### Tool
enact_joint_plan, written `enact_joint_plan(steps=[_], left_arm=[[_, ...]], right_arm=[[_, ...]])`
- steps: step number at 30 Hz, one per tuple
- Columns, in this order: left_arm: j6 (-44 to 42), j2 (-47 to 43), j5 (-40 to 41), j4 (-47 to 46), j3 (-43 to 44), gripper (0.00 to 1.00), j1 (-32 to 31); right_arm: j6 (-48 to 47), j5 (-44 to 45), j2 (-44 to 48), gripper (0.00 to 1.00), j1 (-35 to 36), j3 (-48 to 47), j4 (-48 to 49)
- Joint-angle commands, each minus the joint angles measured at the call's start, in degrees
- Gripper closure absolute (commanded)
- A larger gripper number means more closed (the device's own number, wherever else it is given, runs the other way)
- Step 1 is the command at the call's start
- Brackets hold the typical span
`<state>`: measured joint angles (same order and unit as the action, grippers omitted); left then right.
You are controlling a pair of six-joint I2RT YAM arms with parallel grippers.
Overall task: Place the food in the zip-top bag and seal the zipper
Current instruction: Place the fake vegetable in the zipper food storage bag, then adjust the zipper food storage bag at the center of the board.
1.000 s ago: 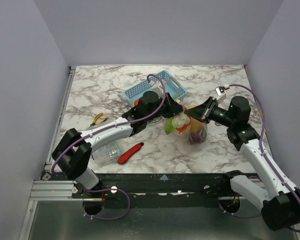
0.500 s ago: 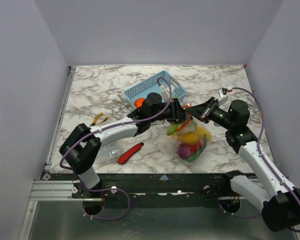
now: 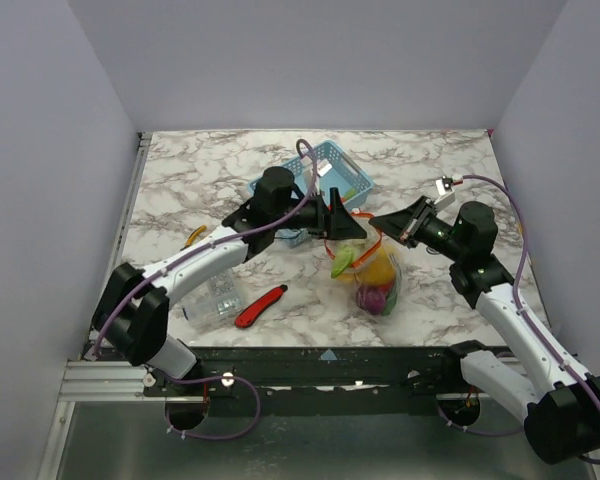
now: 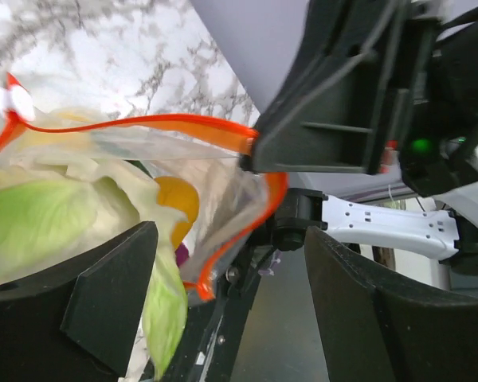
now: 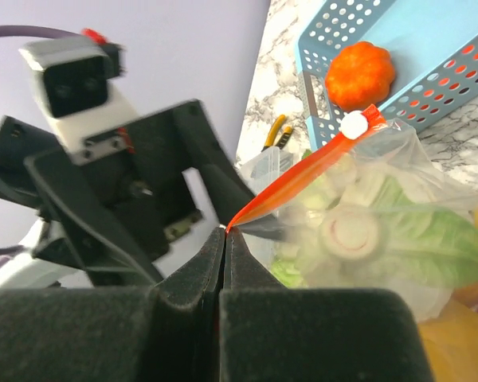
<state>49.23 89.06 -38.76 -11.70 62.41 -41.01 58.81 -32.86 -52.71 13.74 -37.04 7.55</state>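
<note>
The clear zip-top bag (image 3: 377,283) hangs above the table with the food inside: a green leaf (image 3: 342,258), a yellow piece (image 3: 381,267) and a purple piece (image 3: 375,298). My right gripper (image 5: 225,231) is shut on one end of the orange-red zipper (image 5: 303,171). A white slider (image 5: 353,125) sits at the strip's far end. My left gripper (image 4: 231,310) is open at the bag's mouth. A corner of the zipper (image 4: 183,123) droops between its fingers (image 4: 103,310) without being pinched. An orange toy (image 5: 360,76) lies in the blue basket (image 5: 430,48).
The blue lattice basket (image 3: 348,178) stands behind the left arm. A red utility knife (image 3: 260,306) and a clear ridged box (image 3: 215,300) lie near the front left, with yellow pliers (image 3: 195,238) further left.
My left gripper has opened, let go of the bag's mouth and drawn back to the left. The bag now hangs from the right gripper alone.
</note>
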Motion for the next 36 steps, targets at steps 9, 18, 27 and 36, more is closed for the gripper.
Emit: enact_joint_plan(steps=[9, 18, 27, 36], left_arm=[[-7.57, -16.12, 6.15, 10.36, -7.78, 0.59, 8.4], [0.02, -7.49, 7.59, 5.34, -11.87, 0.64, 8.53], [6.72, 0.21, 4.04, -5.1, -13.09, 0.67, 6.71], [5.96, 4.17, 5.89, -4.55, -10.7, 0.72, 6.22]], right_arm=[[-5.36, -1.56, -0.3, 1.0, 0.15, -0.44, 1.45], [-5.45, -1.6, 0.52, 1.0, 0.23, 0.33, 1.2], [-5.19, -1.42, 0.74, 1.0, 0.15, 0.39, 1.07], [-4.93, -1.68, 0.83, 1.0, 0.19, 0.14, 1.09]])
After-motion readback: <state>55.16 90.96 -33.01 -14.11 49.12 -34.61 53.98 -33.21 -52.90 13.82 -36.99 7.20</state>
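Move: The cauliflower with its green leaf sits in the bag's mouth, about 8 cm below the open left hand and roughly level with it both ways. The right hand's grip on the zipper corner is some 2 cm ahead, 4 cm right and 2 cm above the left hand; the bag's full lower part is about 5 cm back, 4 cm right and 14 cm down. From the right hand, the cauliflower is about 3 cm back, 4 cm left and 10 cm lower. The left hand backs out leftward over the mouth by about 8 cm, rising some 6 cm on the way, then sinks well below its starting height and eases 3 cm back right, towards the cauliflower at the mouth's open left side. Its wrist turns some 20 degrees, partly counter-clockwise, and its fingers narrow from wide to about a third open, while the right hand keeps pinching the zipper corner almost still. ##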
